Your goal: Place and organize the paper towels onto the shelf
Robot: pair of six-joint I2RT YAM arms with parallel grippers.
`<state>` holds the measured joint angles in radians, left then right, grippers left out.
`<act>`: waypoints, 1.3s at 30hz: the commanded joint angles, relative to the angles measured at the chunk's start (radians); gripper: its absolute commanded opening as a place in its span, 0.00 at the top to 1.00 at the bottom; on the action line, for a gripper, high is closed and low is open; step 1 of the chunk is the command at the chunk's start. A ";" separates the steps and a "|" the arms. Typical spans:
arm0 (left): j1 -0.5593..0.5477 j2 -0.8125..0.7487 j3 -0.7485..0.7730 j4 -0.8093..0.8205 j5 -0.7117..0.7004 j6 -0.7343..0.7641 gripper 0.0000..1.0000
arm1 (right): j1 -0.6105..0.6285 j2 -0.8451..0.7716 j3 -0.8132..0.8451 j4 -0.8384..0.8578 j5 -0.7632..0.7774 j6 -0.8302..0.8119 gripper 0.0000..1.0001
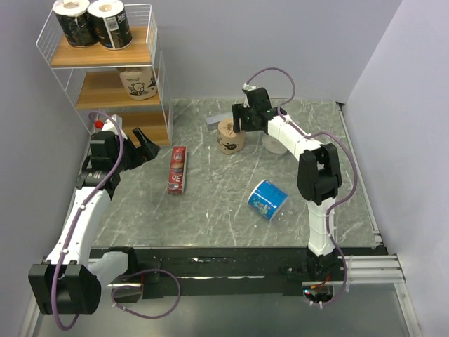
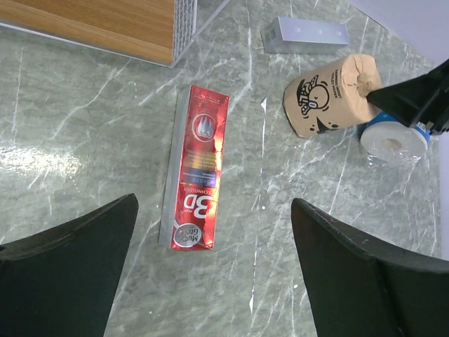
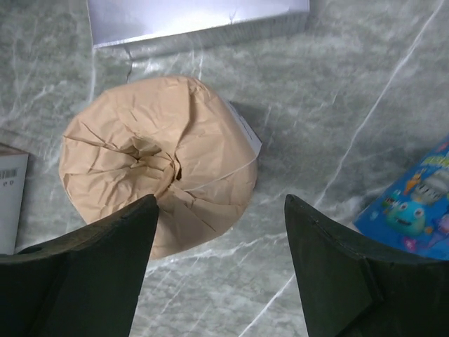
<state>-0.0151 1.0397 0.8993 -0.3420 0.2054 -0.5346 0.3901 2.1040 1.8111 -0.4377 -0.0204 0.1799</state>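
The white wire shelf (image 1: pixel 158 63) stands at the far left. Two black rolls (image 1: pixel 95 21) sit on its top board and one tan roll (image 1: pixel 138 83) on the middle board. A second tan roll (image 1: pixel 230 137) stands on the table; it also shows in the left wrist view (image 2: pixel 330 95) and the right wrist view (image 3: pixel 158 161). My right gripper (image 1: pixel 245 118) is open just above it (image 3: pixel 221 200), its left finger over the roll's edge. One blue-and-white roll (image 1: pixel 267 199) lies mid-table, another (image 2: pixel 393 140) stands half hidden behind the right arm. My left gripper (image 1: pixel 142 147) is open and empty (image 2: pixel 214 202) near the shelf's foot.
A flat red box (image 1: pixel 177 169) lies left of centre, just ahead of the left gripper (image 2: pixel 196 168). A grey bar (image 1: pixel 214 121) lies behind the tan roll (image 3: pixel 196 21). The shelf's bottom board (image 2: pixel 98 24) is close to the left arm. Walls close in on both sides.
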 commanded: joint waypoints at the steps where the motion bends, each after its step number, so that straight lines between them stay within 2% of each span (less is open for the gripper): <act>1: -0.002 -0.023 0.013 0.034 0.009 0.013 0.03 | -0.011 0.034 0.070 -0.018 0.002 -0.028 0.24; 5: -0.003 -0.026 0.010 0.035 -0.001 0.012 0.03 | -0.010 0.028 0.031 0.010 -0.030 -0.030 0.32; 17: -0.058 -0.018 0.018 0.005 -0.066 0.025 0.03 | -0.007 0.050 0.030 0.028 -0.041 -0.057 0.35; 25: -0.108 -0.010 0.027 -0.011 -0.133 0.021 0.02 | -0.002 0.048 0.064 0.013 -0.065 -0.054 0.47; 30: -0.157 0.014 0.056 -0.049 -0.162 0.015 0.02 | 0.039 -0.050 -0.028 0.048 -0.079 -0.056 0.55; 39: -0.250 0.080 0.089 -0.019 -0.162 -0.054 0.01 | 0.187 -0.280 -0.315 0.128 -0.069 -0.014 0.58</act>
<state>-0.2234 1.0931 0.9371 -0.3904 0.0628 -0.5480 0.4953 1.9640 1.5852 -0.3626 -0.0788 0.1375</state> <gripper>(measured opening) 0.987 0.431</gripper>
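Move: The brown paper towel roll stands right at the right hand: its middle is about 4 cm left of the hand point, 1 cm ahead and 4 cm below. From this hand, the grey box lies some 9 cm ahead and 5 cm left, the farther blue pack 2 cm ahead and 11 cm right, and the red box 7 cm back and 20 cm left. From the left hand, the roll is roughly 17 cm ahead, 25 cm right and 13 cm lower. Almost in place at first, the right hand closes its fingers on the right-hand wall of the brown roll, then pulls it back about 7 cm and some 3 cm left at unchanged height, turning about 10 degrees counter-clockwise. The open, empty left hand drifts some 4 cm right, towards the roll. ##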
